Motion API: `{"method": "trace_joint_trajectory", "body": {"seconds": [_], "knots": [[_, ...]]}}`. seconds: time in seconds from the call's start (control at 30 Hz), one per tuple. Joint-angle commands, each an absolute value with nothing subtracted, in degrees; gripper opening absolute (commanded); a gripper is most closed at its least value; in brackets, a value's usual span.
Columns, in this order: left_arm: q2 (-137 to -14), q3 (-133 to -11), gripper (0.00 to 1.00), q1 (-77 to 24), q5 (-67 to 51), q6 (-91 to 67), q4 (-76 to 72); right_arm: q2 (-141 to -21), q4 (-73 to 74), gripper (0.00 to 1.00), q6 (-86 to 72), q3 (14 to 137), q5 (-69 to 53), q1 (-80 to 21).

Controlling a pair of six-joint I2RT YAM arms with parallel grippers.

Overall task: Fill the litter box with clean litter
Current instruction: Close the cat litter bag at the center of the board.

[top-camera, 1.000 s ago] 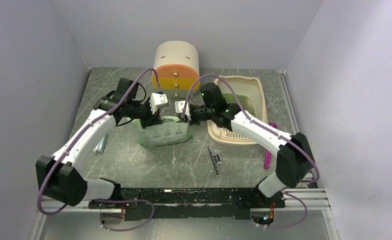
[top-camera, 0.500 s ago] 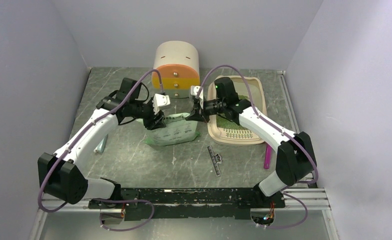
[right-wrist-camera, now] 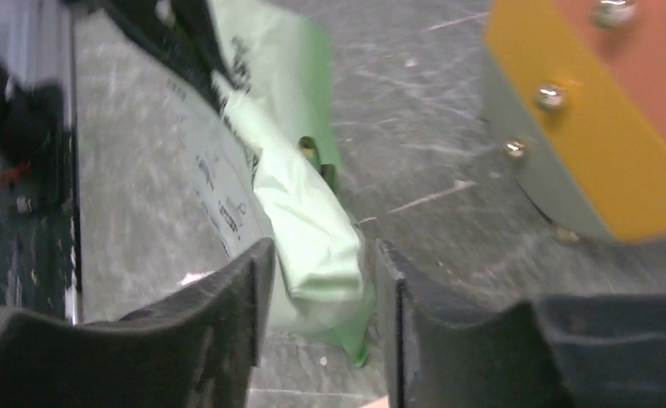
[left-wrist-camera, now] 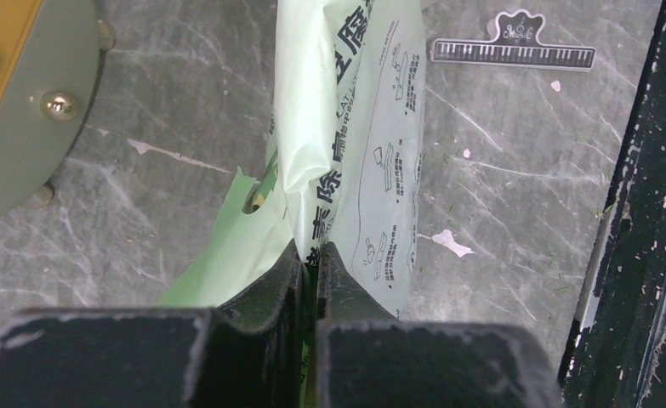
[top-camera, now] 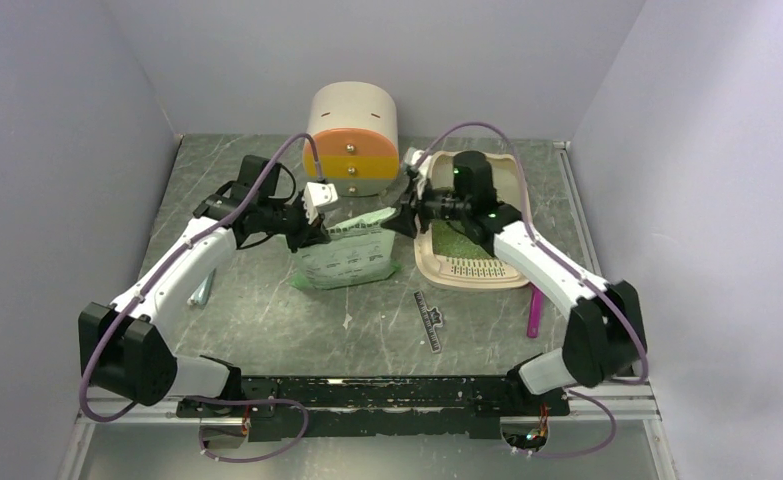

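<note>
The green printed litter bag [top-camera: 352,255] stands on the table between the arms. My left gripper [top-camera: 312,232] is shut on its upper left edge; in the left wrist view the fingertips [left-wrist-camera: 310,255] pinch the bag's film [left-wrist-camera: 372,127]. At the bag's right corner my right gripper [top-camera: 399,218] hangs open, its jaws apart on either side of the bag's corner [right-wrist-camera: 316,229] without clamping it [right-wrist-camera: 325,280]. The beige litter box [top-camera: 470,282] lies to the right under the right arm. A patch of light-green clean litter [top-camera: 449,243] shows in it.
The round beige-and-orange drawer unit [top-camera: 354,140] stands at the back centre, close behind both grippers. A magenta scoop [top-camera: 534,305] lies right of the litter box. A piano-key clip [top-camera: 429,318] lies in front of the bag, and a teal stick [top-camera: 202,288] at the left.
The bag has shifted right and stands more upright. My right gripper has opened off the bag's right corner and moved back and right. The left gripper barely moved, shut on the bag.
</note>
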State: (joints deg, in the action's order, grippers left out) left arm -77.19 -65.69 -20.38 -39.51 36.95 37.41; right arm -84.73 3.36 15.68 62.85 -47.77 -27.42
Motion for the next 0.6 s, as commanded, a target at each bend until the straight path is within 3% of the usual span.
{"method": "trace_joint_trajectory", "body": {"seconds": [0.0, 0.13, 0.4, 0.57], "knots": [[-77.2, -65.5, 0.05, -17.1, -39.3, 35.1, 36.4, -75.9, -2.1, 0.55, -1.3, 61.5, -33.8, -25.7], [-77.7, -65.8, 0.05, -16.3, -40.9, 34.8, 35.5, -68.3, 9.1, 0.64, -13.1, 59.2, -25.1, -25.7], [-78.5, -65.9, 0.05, -16.3, -43.3, 34.7, 34.9, -51.4, 28.6, 0.65, -31.1, 44.5, -28.9, -25.6], [-79.0, -66.7, 0.05, -16.3, -44.0, 34.5, 35.6, -48.0, 38.1, 0.67, -35.6, 37.1, -21.7, -25.6]]}}
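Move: The sealing clip lies on the board some 7 cm back and 8 cm to the right of the right hand, about 20 cm below it. The cat litter bag's middle is about 11 cm to that hand's left, 2 cm ahead and 12 cm lower, with its folded free end right between the part-open fingers; the litter box is around 16 cm ahead and 18 cm to the right. From the left hand, pinching the bag top, the clip is some 28 cm right and 4 cm back. Swinging up about 7 cm and to its right first, the right hand comes clear of the bag's free end, then sweeps back and down, still rightward, towards the sealing clip, ending roughly 12 cm back and 10 cm right of its start. Its wrist rolls and turns clockwise some 35 degrees while the fingers open wider. The left hand keeps its pinch on the bag top, easing 1.5 cm forward and left. ##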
